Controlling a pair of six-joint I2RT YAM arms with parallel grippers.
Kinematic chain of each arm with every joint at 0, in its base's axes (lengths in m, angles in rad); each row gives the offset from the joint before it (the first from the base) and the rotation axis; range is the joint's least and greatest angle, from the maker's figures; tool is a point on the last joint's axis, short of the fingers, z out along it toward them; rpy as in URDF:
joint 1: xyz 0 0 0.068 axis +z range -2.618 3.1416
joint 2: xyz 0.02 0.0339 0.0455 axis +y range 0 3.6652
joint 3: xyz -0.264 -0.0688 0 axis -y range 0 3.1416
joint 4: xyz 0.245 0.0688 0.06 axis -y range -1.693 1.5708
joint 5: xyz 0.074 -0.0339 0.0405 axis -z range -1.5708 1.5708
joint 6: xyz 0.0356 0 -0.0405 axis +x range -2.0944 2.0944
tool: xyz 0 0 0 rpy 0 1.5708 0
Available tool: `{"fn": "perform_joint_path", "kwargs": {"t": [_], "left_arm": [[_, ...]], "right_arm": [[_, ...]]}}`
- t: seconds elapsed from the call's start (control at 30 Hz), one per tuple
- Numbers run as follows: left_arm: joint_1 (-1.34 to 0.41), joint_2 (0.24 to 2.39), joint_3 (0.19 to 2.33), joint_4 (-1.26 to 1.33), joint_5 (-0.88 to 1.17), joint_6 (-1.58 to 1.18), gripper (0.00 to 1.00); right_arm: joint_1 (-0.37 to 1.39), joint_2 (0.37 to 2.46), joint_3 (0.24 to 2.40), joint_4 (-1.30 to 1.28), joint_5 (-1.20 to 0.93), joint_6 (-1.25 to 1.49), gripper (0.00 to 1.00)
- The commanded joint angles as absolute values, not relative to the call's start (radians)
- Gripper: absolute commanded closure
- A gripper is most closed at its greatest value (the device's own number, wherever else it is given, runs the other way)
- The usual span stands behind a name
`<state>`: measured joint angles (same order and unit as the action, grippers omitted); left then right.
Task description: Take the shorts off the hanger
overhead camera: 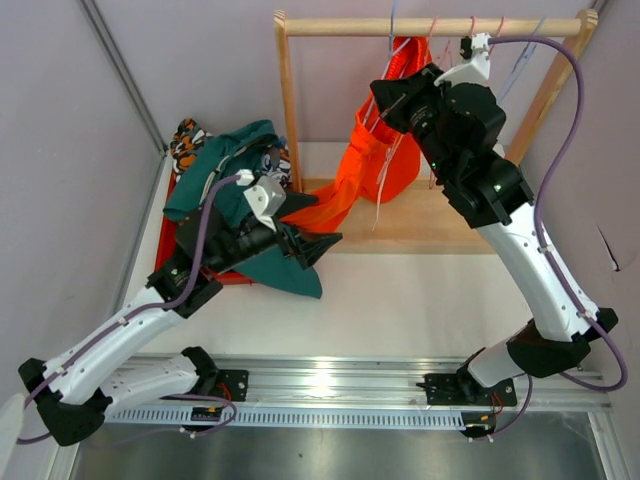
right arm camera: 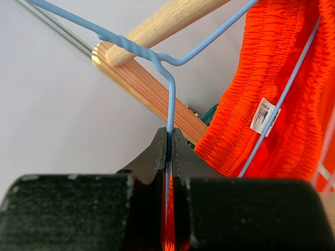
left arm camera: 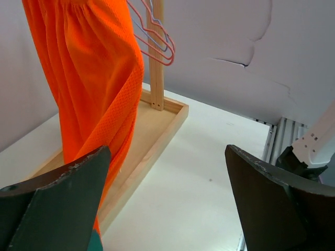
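Observation:
Bright orange shorts (overhead camera: 378, 160) hang on a blue wire hanger (right arm camera: 170, 94) from the wooden rod (overhead camera: 430, 27). Their lower end drapes over the rack's base. My right gripper (right arm camera: 170, 138) is shut on the hanger's wire just below the twisted neck, with the orange waistband (right arm camera: 272, 104) and its white label beside it. It sits high by the rod (overhead camera: 387, 95). My left gripper (overhead camera: 322, 246) stands open low down beside the shorts' hem. In the left wrist view the orange fabric (left arm camera: 94, 78) hangs past the left finger (left arm camera: 57, 204), and nothing is between the jaws (left arm camera: 167, 193).
A pile of shorts lies at the left: dark teal (overhead camera: 235, 150) over an orange-black-white print (overhead camera: 185, 135). The wooden rack has a tray base (left arm camera: 157, 125) and upright posts (overhead camera: 288, 110). Empty red hangers (left arm camera: 157, 42) and blue ones hang on the rod.

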<state>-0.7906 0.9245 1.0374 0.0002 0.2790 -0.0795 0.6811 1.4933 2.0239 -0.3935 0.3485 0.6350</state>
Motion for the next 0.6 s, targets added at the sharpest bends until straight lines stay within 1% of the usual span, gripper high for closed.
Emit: {"fn": "perform_joint_path", "kwargs": {"t": [0.0,0.13,0.17,0.2,0.23,0.27,0.3,0.33,0.37,0.57], "left_arm": [[-0.808,0.977,1.031,0.127,0.246,-0.025,0.06],[-0.808,1.055,1.040,0.196,0.221,-0.021,0.15],[-0.808,1.071,1.045,0.212,0.218,-0.023,0.28],[-0.811,1.100,1.058,0.218,0.222,-0.026,0.36],[-0.815,1.110,1.063,0.224,0.221,-0.028,0.49],[-0.818,1.120,1.065,0.233,0.210,-0.031,0.78],[-0.828,1.127,1.065,0.239,0.204,-0.032,0.90],[-0.833,1.126,1.059,0.247,0.193,-0.037,0.95],[-0.839,1.124,1.052,0.252,0.184,-0.040,1.00],[-0.891,1.037,0.990,0.295,0.155,-0.052,1.00]], "right_arm": [[0.658,1.399,2.097,-0.307,0.331,0.666,1.00],[0.618,1.371,2.069,-0.334,0.281,0.716,1.00],[0.608,1.364,2.044,-0.333,0.272,0.727,1.00],[0.588,1.350,2.030,-0.327,0.252,0.736,1.00],[0.578,1.344,2.017,-0.327,0.241,0.758,1.00],[0.569,1.338,1.999,-0.324,0.232,0.765,1.00],[0.551,1.332,1.994,-0.322,0.221,0.772,1.00],[0.542,1.330,1.988,-0.324,0.203,0.790,1.00],[0.534,1.328,1.977,-0.324,0.193,0.795,1.00],[0.497,1.318,1.933,-0.301,0.146,0.830,1.00]]}}
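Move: The lower leg of the orange shorts hangs just beyond the left hand's open fingers, about 5 cm ahead, 3 cm to the right and 3 cm below. The heap of removed shorts lies some 18 cm to that hand's left and 7 cm farther out, roughly 30 cm lower; the rack's wooden tray is about 17 cm right, 12 cm ahead and 35 cm down. From the right hand, which holds the shorts' hanger, the empty hangers lie some 14 cm right, 5 cm ahead, at about its height. The left fingers shut on the edge of the shorts' lower leg and pinch it, after a reach of about 7 cm to the right, forward and down; once closed, the hand eases back and up by a centimetre or so. Meanwhile the right hand keeps its grip on the blue hanger and carries it some 5 cm to the right towards the empty hangers, rolling slightly so its left side rises. ##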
